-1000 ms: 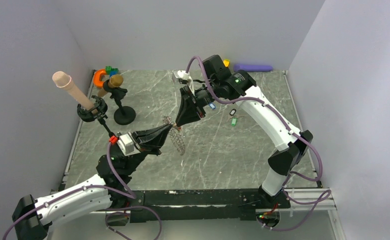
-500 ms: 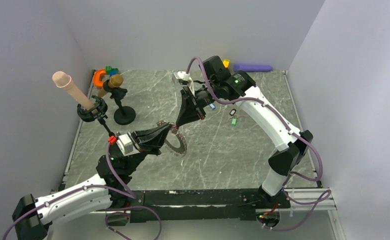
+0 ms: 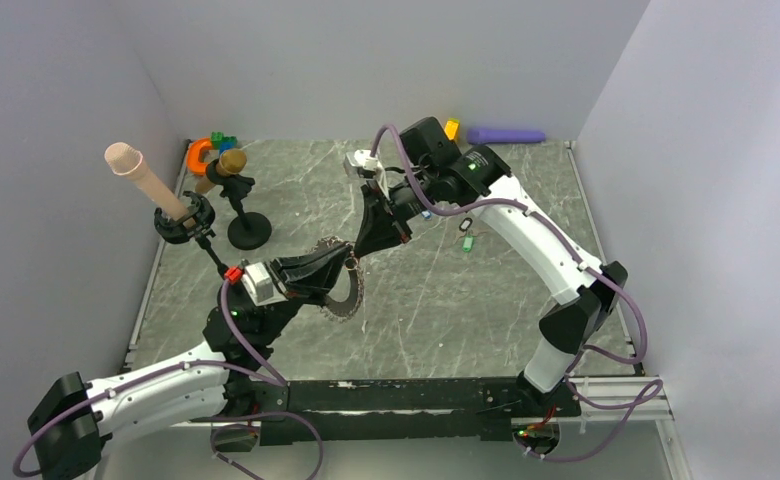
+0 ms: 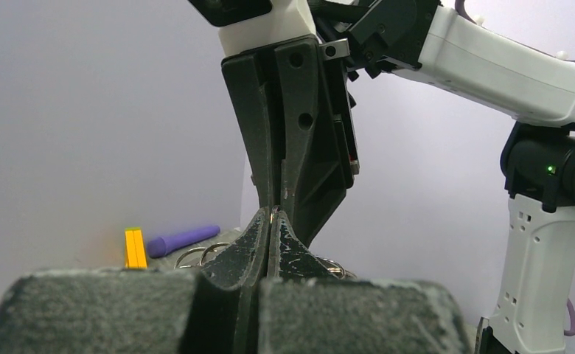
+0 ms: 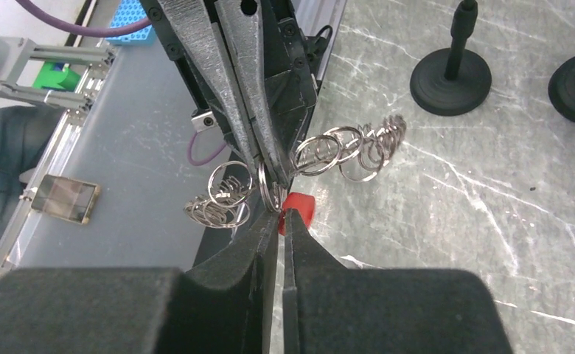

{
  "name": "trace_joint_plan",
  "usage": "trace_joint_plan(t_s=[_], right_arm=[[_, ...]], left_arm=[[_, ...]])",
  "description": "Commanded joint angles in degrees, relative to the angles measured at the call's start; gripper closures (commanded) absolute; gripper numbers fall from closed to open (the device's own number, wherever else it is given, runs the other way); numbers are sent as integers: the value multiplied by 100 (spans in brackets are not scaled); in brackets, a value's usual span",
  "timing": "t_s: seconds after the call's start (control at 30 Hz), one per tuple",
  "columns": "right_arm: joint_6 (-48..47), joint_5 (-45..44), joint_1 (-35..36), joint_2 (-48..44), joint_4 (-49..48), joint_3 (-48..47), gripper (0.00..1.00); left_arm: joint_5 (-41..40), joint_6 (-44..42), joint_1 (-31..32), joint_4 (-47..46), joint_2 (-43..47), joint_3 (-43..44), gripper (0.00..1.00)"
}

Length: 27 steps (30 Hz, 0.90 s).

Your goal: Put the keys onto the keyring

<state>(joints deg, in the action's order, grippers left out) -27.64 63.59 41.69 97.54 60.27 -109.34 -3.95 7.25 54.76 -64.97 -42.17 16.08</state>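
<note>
The keyring, a floppy loop of silver links, hangs off the table from my left gripper, which is shut on one link. In the right wrist view the left gripper pinches a ring while the keyring's chain droops to both sides. My right gripper meets it tip to tip, its jaws parted by a thin slit with nothing between them. A red key shows just beyond those tips; whether it hangs on the ring is unclear. A green key lies on the table under the right arm.
Two black stands occupy the left side, one carrying a beige cylinder. An orange curved piece lies at the back left. A purple cylinder and a yellow block rest by the back wall.
The keyring has swung from a thin edge-on strand into a round loop under the left gripper. The left arm has shifted slightly right. The right gripper stays at the left one's tips.
</note>
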Motion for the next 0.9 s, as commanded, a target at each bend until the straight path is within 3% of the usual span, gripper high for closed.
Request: trace_joint_plan(t_s=[0.0, 0.2, 0.23, 0.3, 0.37, 0.87], right_arm=[[-268, 137, -18, -194, 370, -273, 88], [-370, 332, -127, -196, 503, -405, 86], [-376, 386, -127, -186, 516, -423, 84], [-356, 482, -127, -167, 504, -446, 70], [-343, 526, -127, -153, 489, -482, 65], [456, 526, -123, -30, -344, -437, 63]], left_arm=[[111, 176, -81, -696, 110, 95, 100], [128, 237, -130, -431, 343, -52, 100], [143, 259, -139, -401, 365, -64, 100], [172, 277, -144, -392, 368, -78, 100], [198, 300, -153, -381, 361, -83, 100], [337, 440, -193, -516, 186, -43, 100]])
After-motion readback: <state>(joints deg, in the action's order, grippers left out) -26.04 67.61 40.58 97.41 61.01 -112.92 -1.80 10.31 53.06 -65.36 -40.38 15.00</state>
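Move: The right hand is already at the left fingertips, its pads almost shut. The red key sits just beyond them, about 1 cm ahead, 1 cm left and 2 cm below. The keyring hangs from the left hand, its middle about 3 cm back, 3 cm left and 4 cm below the right hand point. From the left hand, the red key is roughly 1 cm back, 1 cm right and 2 cm down. Upward, first easing about 1 cm to its right, the right hand backs off from the red key and rises nearly 3 cm, its nearly shut fingers opening to about a third of their range. The left hand shifts about 1 cm left and slightly up, then drifts partly back, its shut fingertips still pinching the keyring's small ring. ##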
